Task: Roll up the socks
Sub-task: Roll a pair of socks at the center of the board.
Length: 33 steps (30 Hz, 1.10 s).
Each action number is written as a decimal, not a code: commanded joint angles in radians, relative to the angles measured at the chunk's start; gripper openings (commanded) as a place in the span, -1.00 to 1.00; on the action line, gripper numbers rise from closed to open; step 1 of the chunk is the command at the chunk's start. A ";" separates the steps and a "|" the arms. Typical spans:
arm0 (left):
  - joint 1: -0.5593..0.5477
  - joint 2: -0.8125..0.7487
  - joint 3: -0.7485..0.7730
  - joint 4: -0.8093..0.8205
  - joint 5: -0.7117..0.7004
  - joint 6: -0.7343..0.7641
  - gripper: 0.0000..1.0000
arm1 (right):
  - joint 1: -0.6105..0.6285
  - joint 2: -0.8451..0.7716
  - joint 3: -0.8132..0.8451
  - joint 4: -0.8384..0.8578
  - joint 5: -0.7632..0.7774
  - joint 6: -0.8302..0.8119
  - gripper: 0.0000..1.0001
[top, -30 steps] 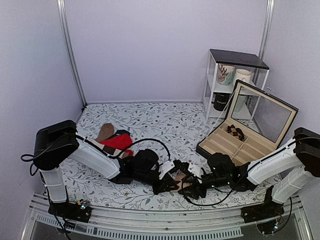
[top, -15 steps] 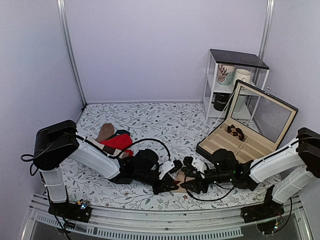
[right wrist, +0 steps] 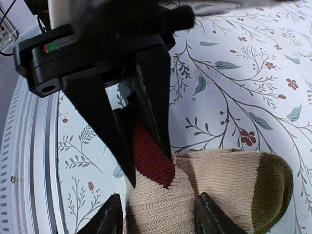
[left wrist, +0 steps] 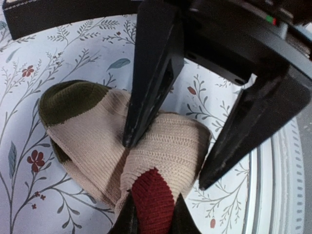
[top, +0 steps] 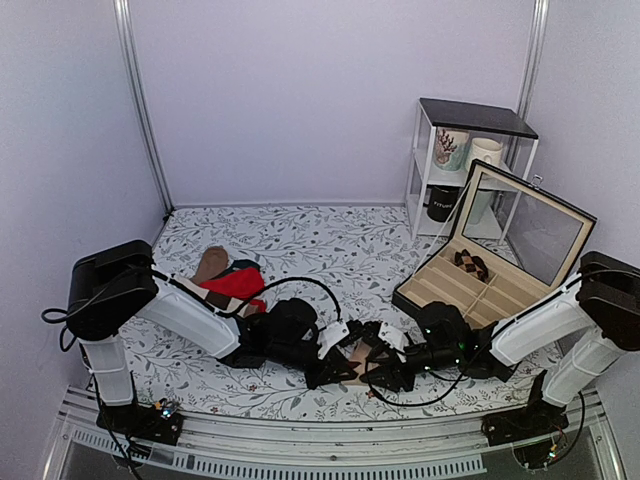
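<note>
The socks (top: 357,351) lie as a tan-beige bundle near the front edge, between both grippers. In the left wrist view the socks (left wrist: 168,146) show an olive toe and a dark red patch. My left gripper (left wrist: 152,220) is shut on that red patch. In the top view the left gripper (top: 340,366) comes in from the left. My right gripper (right wrist: 161,218) is open, one finger on each side of the folded beige part (right wrist: 224,180). In the top view the right gripper (top: 380,366) comes in from the right, facing the left one.
A heap of other socks (top: 232,281), one bright red, lies at the back left. An open compartment box (top: 452,292) with a raised glass lid (top: 535,228) stands at the right. Behind it is a shelf (top: 467,120) with mugs. The metal front rail (top: 300,458) is close.
My right gripper drew back a little to the right, then came back in over the sock bundle. The left arm has hardly moved and kept its hold.
</note>
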<state>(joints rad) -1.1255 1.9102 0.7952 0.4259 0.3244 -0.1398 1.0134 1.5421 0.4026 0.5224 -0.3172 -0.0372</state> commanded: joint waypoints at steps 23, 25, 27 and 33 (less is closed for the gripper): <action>-0.048 -0.364 -0.261 0.200 -0.496 0.179 0.99 | -0.002 0.189 -0.131 0.256 -0.103 0.440 -0.79; -0.041 -0.386 -0.291 0.259 -0.487 0.191 0.99 | -0.002 0.208 -0.170 0.325 -0.105 0.498 -0.79; -0.036 -0.384 -0.304 0.296 -0.473 0.183 0.99 | -0.002 0.239 -0.205 0.388 -0.107 0.559 -0.79; -0.035 -0.327 -0.261 0.268 -0.389 0.141 0.99 | -0.001 0.394 -0.309 0.698 -0.091 0.728 -0.78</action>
<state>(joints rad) -1.1595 1.5513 0.5095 0.6693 -0.1242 0.0078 1.0069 1.8080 0.1909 1.2011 -0.4007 0.5434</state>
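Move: The beige sock roll sits between the right hand's parted fingers, practically at its hand point and 1 cm lower. The olive toe lies roughly 6 cm ahead and 2 cm right of that hand, the open case some 18 cm ahead and 24 cm right. From the left hand, still pinching the burgundy cuff, the roll is about 3 cm right, level fore and aft, and 1 cm down. Right fingers pinch the roll, wrist turning some 30 degrees; the left hand frees the cuff, lifting 9 cm, leftward. ##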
